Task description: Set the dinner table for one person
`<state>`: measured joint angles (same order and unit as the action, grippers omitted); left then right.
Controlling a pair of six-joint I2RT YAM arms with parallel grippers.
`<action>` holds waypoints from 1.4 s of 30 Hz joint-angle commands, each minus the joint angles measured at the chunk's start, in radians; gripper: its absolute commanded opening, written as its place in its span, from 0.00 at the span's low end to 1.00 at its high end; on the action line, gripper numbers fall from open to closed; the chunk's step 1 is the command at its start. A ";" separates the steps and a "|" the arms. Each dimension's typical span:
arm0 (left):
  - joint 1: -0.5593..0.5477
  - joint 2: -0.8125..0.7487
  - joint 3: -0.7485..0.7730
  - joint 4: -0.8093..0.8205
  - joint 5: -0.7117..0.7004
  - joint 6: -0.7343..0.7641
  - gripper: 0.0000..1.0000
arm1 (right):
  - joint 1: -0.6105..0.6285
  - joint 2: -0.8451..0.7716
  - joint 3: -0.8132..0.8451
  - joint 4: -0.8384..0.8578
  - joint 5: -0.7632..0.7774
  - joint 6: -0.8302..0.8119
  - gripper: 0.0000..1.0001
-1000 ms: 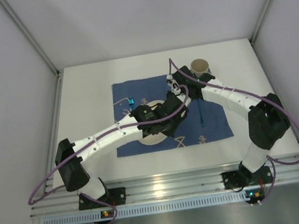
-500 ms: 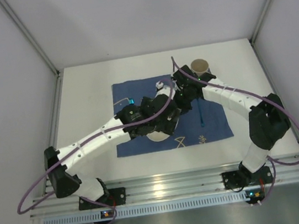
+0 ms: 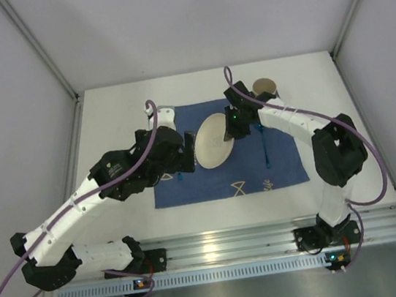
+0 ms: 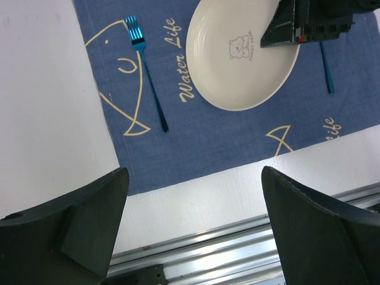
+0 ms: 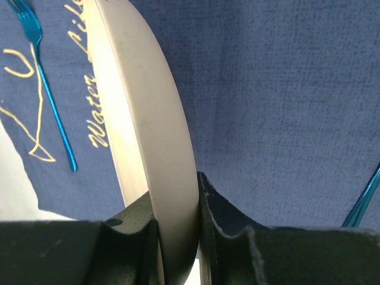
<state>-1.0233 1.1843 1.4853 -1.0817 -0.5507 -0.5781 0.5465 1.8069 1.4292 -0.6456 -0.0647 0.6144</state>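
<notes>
My right gripper (image 3: pixel 233 126) is shut on the rim of a cream plate (image 3: pixel 212 140) and holds it tilted over the dark blue placemat (image 3: pixel 260 173). In the right wrist view the plate's edge (image 5: pixel 160 136) is pinched between both fingers. The left wrist view shows the plate's (image 4: pixel 237 59) bear print. My left gripper (image 3: pixel 176 157) hangs open and empty, high over the mat's left side, left of the plate. A blue fork (image 4: pixel 145 71) lies on the mat's left part. A blue utensil (image 3: pixel 265 146) lies on its right part. The white dinner table (image 3: pixel 114 131) carries everything.
A tan cup (image 3: pixel 265 87) stands just beyond the placemat's far right corner, close behind my right arm. An aluminium rail (image 4: pixel 237 237) runs along the table's near edge. Grey walls enclose the table at the left, right and back.
My left gripper has opened and drawn back to the left, off the plate. The plate has shifted toward the far side and now stands tilted in the right gripper alone.
</notes>
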 commanded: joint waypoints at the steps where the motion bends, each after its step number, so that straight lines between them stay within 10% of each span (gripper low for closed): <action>1: 0.002 -0.012 0.012 -0.070 -0.035 -0.045 0.98 | -0.003 0.028 0.028 0.047 0.060 0.015 0.03; 9: 0.002 0.011 -0.002 -0.044 -0.025 -0.026 0.98 | -0.002 0.019 -0.004 0.011 0.141 -0.031 0.75; 26: 0.164 0.110 -0.042 0.163 0.129 0.087 0.98 | 0.000 -0.233 0.085 -0.175 0.244 -0.162 0.89; 33: 0.262 0.103 -0.060 0.239 0.086 0.112 0.98 | 0.053 -0.703 -0.141 -0.026 0.073 -0.277 0.98; 42: 0.279 0.039 -0.210 0.402 -0.140 0.113 0.98 | 0.061 -1.450 -0.651 -0.094 0.222 -0.001 1.00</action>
<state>-0.7525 1.2926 1.3178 -0.8032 -0.5842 -0.4858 0.5961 0.5228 0.8742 -0.7017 0.0982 0.5087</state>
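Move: My right hand still pinches the plate by its raised right rim. The plate's spot on the cloth has its middle about 6 cm to this hand's left, 1 cm back and 9 cm below. Down there the spoon lies about 10 cm to the hand's right and 2 cm back, the fork 22 cm left and 2 cm back. The cup stands 11 cm ahead, 12 cm right. From my left hand that spot is about 14 cm ahead, 15 cm right, 28 cm below. I open my right fingers to let go of the plate's rim, sinking about 2 cm and easing right with a slight roll. Then I lift quickly by some 20 cm and swing back and right, away from the plate, tilting the fingers forward and opening fully. My open, empty left hand drops a little, then travels forward about 9 cm above the fork side of the cloth. ##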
